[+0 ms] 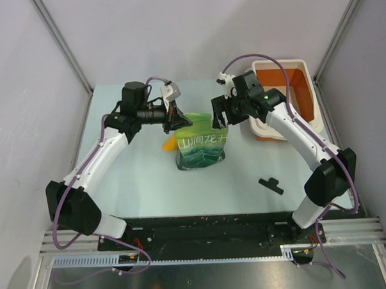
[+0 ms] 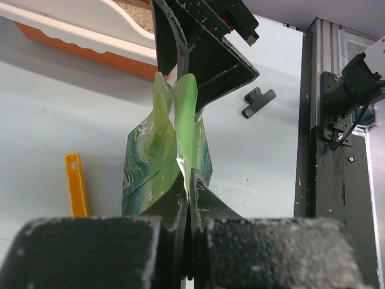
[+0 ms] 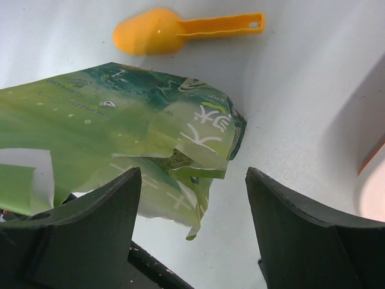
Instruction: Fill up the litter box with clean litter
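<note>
The litter box (image 1: 308, 94), orange with a white rim, stands at the back right. In the left wrist view its rim (image 2: 90, 33) shows with pale litter (image 2: 133, 7) inside. A green printed bag (image 1: 201, 144) stands at the table's middle. My left gripper (image 1: 178, 121) is shut on the bag's top left corner, and the thin edge (image 2: 183, 120) is pinched between the fingertips of that gripper (image 2: 189, 176). My right gripper (image 1: 218, 115) is open at the bag's top right corner. The torn top edge of the bag (image 3: 198, 174) hangs between the fingers of the right gripper (image 3: 192, 192).
A yellow-orange scoop (image 1: 170, 144) lies on the table just left of the bag, also seen from the right wrist as the scoop (image 3: 162, 30). A black clip (image 1: 270, 185) lies near the right arm's base. Grey walls enclose the table on three sides.
</note>
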Controlling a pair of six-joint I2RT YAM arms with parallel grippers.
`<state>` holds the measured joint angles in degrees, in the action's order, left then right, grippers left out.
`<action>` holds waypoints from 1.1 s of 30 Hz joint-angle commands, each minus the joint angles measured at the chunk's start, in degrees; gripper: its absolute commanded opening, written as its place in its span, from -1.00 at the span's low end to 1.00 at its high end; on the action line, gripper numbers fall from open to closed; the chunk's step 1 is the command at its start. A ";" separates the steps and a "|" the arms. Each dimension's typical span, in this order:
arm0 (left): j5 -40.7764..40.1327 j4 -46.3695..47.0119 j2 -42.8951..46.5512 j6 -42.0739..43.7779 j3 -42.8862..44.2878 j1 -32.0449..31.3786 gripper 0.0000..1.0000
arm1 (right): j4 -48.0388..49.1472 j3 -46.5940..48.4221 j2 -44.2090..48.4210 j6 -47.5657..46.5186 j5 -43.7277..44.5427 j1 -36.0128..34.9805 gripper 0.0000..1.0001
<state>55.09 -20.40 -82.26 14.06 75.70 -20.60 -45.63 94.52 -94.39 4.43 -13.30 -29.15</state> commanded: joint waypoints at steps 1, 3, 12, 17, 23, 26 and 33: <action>2.04 4.85 4.74 1.32 0.50 -0.40 -1.00 | 0.10 -0.30 -0.35 2.08 3.01 -1.26 0.50; 2.04 5.11 4.74 0.97 0.41 -0.41 -1.00 | 0.27 -0.30 -1.06 2.95 5.38 -2.32 0.52; 1.86 6.43 5.35 0.35 -0.55 -0.41 -1.00 | -1.66 -1.61 -2.56 3.57 13.73 -1.19 0.38; 1.95 6.87 4.92 0.44 -0.73 -0.41 -1.00 | -3.15 -2.94 -0.10 3.05 14.54 2.16 0.14; 1.43 7.83 2.72 1.14 1.11 -0.58 -0.99 | -2.89 -2.24 1.05 1.64 8.65 0.32 -0.45; 1.16 8.19 0.35 1.67 3.57 -0.58 -1.00 | -2.89 -0.14 0.09 1.55 8.37 -0.91 -1.00; 0.37 9.15 -7.03 2.90 16.38 -0.58 -1.00 | -2.98 8.03 -4.31 1.11 11.01 3.99 -1.00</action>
<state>53.82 -18.52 -87.68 14.13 81.43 -21.37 -49.82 95.13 -97.38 6.20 -4.29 -29.15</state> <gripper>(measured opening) 0.005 0.009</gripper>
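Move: My left hand already grips the bag's top left corner. The free top right corner, which my open right hand is after, lies about 5 cm below that hand and 2 cm to its right; from my left hand it is some 13 cm to the right, 3 cm farther out and 7 cm lower. From my right hand, the scoop lies on the table 13 cm left, 3 cm ahead and 20 cm down, and the litter box about 25 cm right, 14 cm ahead and 16 cm down. I lower my right hand about 4 cm and swing it right over the bag's free top corner, turning it some 10 degrees clockwise. Easing back a little to the left, I shut its fingers on the bag's rim, pinch it and lift about a centimetre. My left hand keeps its pinch on the other corner, holding still, then carries it about 3 cm forward and slightly right. ##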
